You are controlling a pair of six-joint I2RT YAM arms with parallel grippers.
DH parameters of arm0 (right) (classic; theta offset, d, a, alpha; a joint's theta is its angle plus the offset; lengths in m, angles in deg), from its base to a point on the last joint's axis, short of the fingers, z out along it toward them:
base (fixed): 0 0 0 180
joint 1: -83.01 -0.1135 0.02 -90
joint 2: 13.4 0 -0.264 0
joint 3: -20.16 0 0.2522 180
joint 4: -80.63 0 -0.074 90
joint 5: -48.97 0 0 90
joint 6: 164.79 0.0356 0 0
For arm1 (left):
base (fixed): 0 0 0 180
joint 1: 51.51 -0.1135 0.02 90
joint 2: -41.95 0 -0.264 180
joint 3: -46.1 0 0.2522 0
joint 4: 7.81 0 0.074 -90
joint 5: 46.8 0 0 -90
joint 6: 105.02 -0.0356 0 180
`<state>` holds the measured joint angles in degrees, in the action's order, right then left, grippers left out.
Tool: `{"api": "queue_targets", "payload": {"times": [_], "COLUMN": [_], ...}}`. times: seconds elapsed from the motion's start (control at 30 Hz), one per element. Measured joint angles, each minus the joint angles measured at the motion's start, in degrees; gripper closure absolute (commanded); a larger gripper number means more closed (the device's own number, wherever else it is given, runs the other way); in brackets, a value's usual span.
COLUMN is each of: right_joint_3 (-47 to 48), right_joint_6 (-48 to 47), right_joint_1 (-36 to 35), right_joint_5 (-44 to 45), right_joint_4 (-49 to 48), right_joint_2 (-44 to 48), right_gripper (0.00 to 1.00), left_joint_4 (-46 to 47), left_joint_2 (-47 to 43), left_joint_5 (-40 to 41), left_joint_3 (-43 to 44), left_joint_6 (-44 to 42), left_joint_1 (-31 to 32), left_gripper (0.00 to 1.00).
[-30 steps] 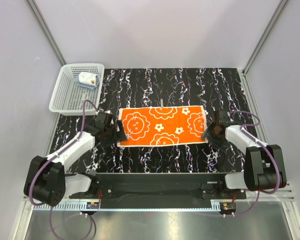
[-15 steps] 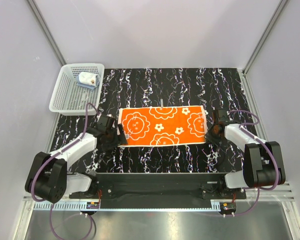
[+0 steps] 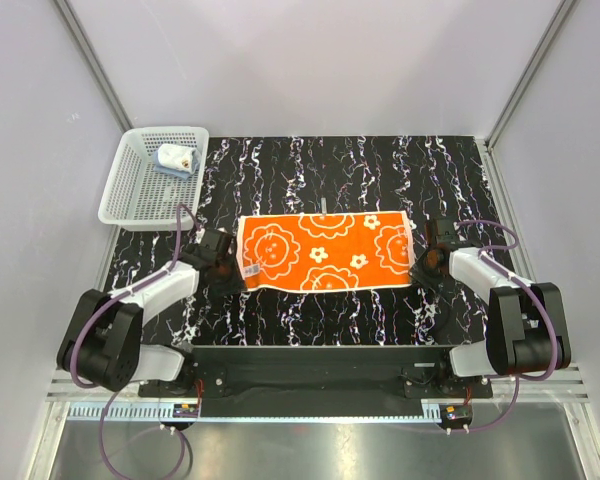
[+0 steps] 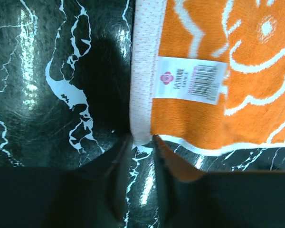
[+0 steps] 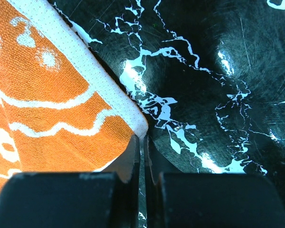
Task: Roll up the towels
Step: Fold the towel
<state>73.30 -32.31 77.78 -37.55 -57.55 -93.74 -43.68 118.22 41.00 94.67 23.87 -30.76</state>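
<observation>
The orange towel (image 3: 325,252) with its white flower print lies spread flat on the black marbled table. My left gripper (image 3: 236,274) is at the towel's near left corner. In the left wrist view that gripper (image 4: 142,140) is open by a narrow gap, and the white-hemmed corner (image 4: 141,128) sits between its tips. My right gripper (image 3: 416,266) is at the near right corner. The right wrist view shows this gripper (image 5: 142,137) nearly closed, pinching the tip of the towel's corner (image 5: 133,124). The light blue towel (image 3: 175,160) lies bunched in the basket.
A white perforated basket (image 3: 130,190) stands at the far left corner of the table. Grey walls with metal frame posts close in the left, right and back sides. A white barcode label (image 4: 190,80) is sewn on the orange towel near its left corner.
My left gripper has slid right and a little nearer, up to the towel's near left corner, which now sits between its tips. The right gripper has stayed at the right corner.
</observation>
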Motion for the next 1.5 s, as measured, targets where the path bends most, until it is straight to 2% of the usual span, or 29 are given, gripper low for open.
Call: {"api": "queue_targets", "payload": {"times": [0.1, 0.37, 0.73, 1.0, 1.2, 1.5], "right_joint_3": [0.00, -0.42, -1.81, -1.51, 1.27, 14.99], "right_joint_6": [0.00, -0.02, 2.27, 4.33, 4.68, 0.87], "right_joint_1": [0.00, 0.00, 0.00, 0.00, 0.00, 0.00], "right_joint_5": [-0.02, -1.51, -4.22, -4.24, -4.24, -4.00], "right_joint_4": [0.00, 0.83, 10.54, 18.51, 20.33, 18.27], "right_joint_2": [0.00, 1.95, 24.33, 30.53, 28.85, 10.80], "right_gripper": [1.00, 1.00, 1.00, 1.00, 1.00, 1.00], "left_joint_4": [0.52, -0.96, -10.93, -18.40, -23.61, -24.52], "left_joint_2": [0.35, -0.85, -16.94, -23.32, -24.55, -10.36], "left_joint_5": [-0.09, 0.20, 0.92, 0.90, 1.97, 4.92], "left_joint_3": [0.07, 0.09, -0.02, 0.48, 5.79, 19.34], "left_joint_6": [0.17, 0.17, 1.53, 3.21, 3.08, -0.15], "left_joint_1": [0.35, 0.59, 1.55, 1.92, 1.92, 0.68], "left_gripper": [1.00, 1.00, 1.00, 1.00, 1.00, 1.00]}}
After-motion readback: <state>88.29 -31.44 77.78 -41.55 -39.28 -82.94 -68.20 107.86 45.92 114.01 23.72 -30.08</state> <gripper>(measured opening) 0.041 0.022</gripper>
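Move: The towel's near left corner lies right between the left gripper's half-open pads, at table level; the barcode label is about 5 cm ahead and 2 cm to the right, the towel's far left corner some 18 cm straight ahead. The right gripper already pinches the near right corner, with the far right corner about 18 cm ahead and 2 cm left, and the grey hanging loop some 20 cm ahead and 23 cm left. Close the left gripper on the near left corner while the right keeps its pinch on the other one. Then lift both corners together, drawing them back 5 to 6 cm towards the bases as they rise, and swing them forward again, still climbing, to finish about 11 cm up and just ahead of the start, the right fingers tilting slightly forward on the way. ##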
